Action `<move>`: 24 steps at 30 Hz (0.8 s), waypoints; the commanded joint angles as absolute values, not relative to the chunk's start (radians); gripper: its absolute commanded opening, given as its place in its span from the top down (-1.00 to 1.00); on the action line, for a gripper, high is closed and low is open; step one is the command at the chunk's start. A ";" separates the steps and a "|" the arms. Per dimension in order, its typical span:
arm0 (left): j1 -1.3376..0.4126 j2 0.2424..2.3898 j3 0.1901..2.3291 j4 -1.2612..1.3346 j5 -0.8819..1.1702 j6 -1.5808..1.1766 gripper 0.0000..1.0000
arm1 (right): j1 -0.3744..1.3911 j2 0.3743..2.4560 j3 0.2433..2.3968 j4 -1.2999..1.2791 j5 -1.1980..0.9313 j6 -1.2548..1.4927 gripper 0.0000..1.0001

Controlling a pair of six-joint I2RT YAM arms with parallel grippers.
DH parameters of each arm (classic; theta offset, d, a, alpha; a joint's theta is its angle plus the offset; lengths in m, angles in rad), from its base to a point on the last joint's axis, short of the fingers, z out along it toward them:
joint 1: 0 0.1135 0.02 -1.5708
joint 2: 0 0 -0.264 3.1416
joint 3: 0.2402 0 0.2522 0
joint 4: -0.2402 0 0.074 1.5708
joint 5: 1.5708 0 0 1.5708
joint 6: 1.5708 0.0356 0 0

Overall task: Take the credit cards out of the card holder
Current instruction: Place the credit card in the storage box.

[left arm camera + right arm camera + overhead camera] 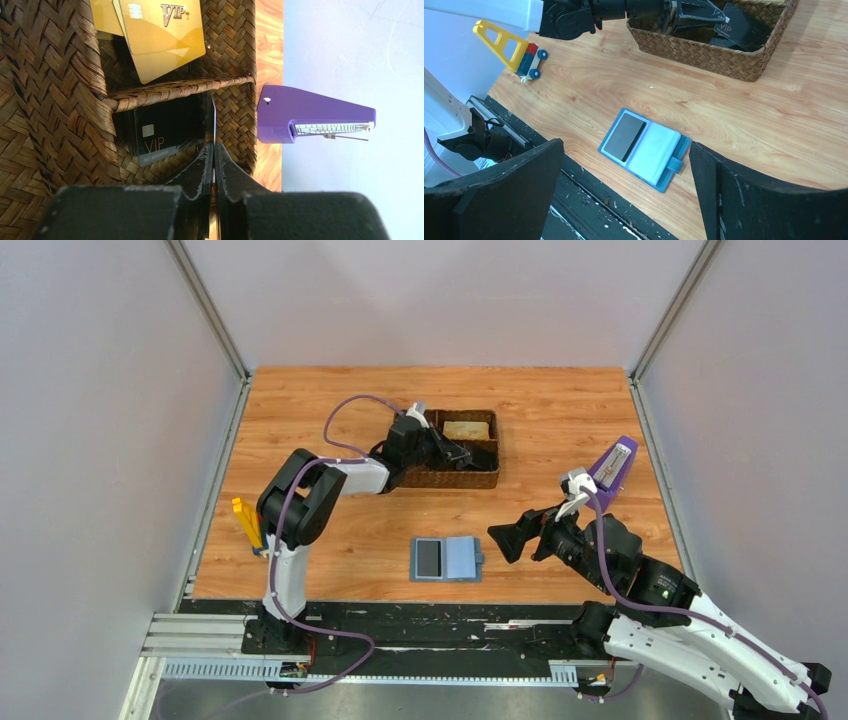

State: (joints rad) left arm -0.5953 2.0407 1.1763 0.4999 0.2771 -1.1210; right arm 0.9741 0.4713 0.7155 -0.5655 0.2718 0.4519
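The card holder (446,559) (659,150) lies open flat near the table's front edge, light blue inside, with a dark credit card (624,136) in its left pocket. My left gripper (465,452) (214,145) reaches into the brown woven tray (480,478) (50,100). Its jaws are pressed onto a thin card seen edge-on (214,120). Gold VIP cards (160,35) (466,429) lie in one tray compartment, a black VIP card (160,135) (736,27) in the other. My right gripper (505,540) (625,145) hovers wide open just right of the holder, nothing between its fingers.
A purple metronome (612,472) (310,117) stands right of the tray, behind my right arm. A yellow and red toy block piece (246,522) (514,47) sits at the table's left edge. Grey walls enclose the table on three sides.
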 commanded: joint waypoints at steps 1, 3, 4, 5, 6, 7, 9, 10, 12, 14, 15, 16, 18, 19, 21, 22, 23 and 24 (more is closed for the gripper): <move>-0.599 2.069 1.200 0.522 0.267 -1.119 0.74 | 0.977 0.467 0.753 -0.558 0.294 0.466 -1.00; -0.600 2.074 1.207 0.507 0.269 -1.114 0.66 | 0.977 0.469 0.758 -0.559 0.295 0.465 -1.00; -0.601 2.073 1.209 0.498 0.267 -1.113 0.62 | 0.977 0.469 0.760 -0.560 0.296 0.463 -1.00; -0.601 2.073 1.211 0.493 0.267 -1.112 0.60 | 0.978 0.467 0.761 -0.560 0.296 0.463 -1.00; -0.601 2.072 1.213 0.482 0.264 -1.105 0.57 | 0.978 0.467 0.762 -0.559 0.297 0.464 -1.00; -0.601 2.071 1.216 0.476 0.262 -1.102 0.55 | 0.977 0.466 0.760 -0.559 0.297 0.465 -1.00; -0.601 2.069 1.222 0.458 0.261 -1.093 0.50 | 0.977 0.464 0.760 -0.560 0.298 0.466 -1.00; -0.601 2.066 1.224 0.447 0.261 -1.088 0.46 | 0.978 0.464 0.758 -0.559 0.297 0.466 -1.00; -0.600 2.062 1.231 0.428 0.261 -1.077 0.38 | 0.977 0.463 0.756 -0.560 0.296 0.469 -1.00; -0.601 2.059 1.248 0.392 0.263 -1.058 0.31 | 0.977 0.461 0.754 -0.560 0.296 0.469 -1.00; -0.601 2.057 1.261 0.361 0.262 -1.042 0.30 | 0.978 0.461 0.751 -0.562 0.299 0.469 -1.00; -0.601 2.056 1.267 0.346 0.262 -1.037 0.28 | 0.978 0.459 0.748 -0.562 0.303 0.469 -1.00; -0.601 2.053 1.282 0.308 0.259 -1.026 0.26 | 0.977 0.456 0.744 -0.561 0.305 0.469 -1.00; -0.601 2.052 1.296 0.271 0.255 -1.017 0.25 | 0.977 0.458 0.744 -0.562 0.309 0.469 -1.00; -0.601 2.053 1.324 0.214 0.255 -0.997 0.23 | 0.978 0.463 0.747 -0.561 0.314 0.468 -1.00; -0.601 2.053 1.337 0.203 0.256 -0.988 0.22 | 0.977 0.468 0.747 -0.561 0.318 0.465 -1.00; -0.600 2.052 1.343 0.177 0.255 -0.975 0.20 | 0.977 0.471 0.747 -0.561 0.318 0.463 -1.00; -0.600 2.050 1.356 0.160 0.252 -0.968 0.18 | 0.977 0.473 0.747 -0.560 0.319 0.461 -1.00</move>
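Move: The held black card's edge is still between my left fingertips, inside the box's front-right compartment. The black card stack there lies about 5 cm below and some 2 cm to the right of my left hand. The divider is 3 cm ahead and about level left-right, its rim just below my hand; the gold cards are about 6 cm ahead, straight on, 5 cm below. From my right hand the stack is roughly 25 cm ahead, 10 cm left and 18 cm below. I open my left fingers from nearly shut to a bit under half, letting go of the black card in the front-right compartment. The hand stays almost in place, easing down only about 1 cm towards the stack, and towards the end it rolls some 5 to 10 degrees, its left side rising. ##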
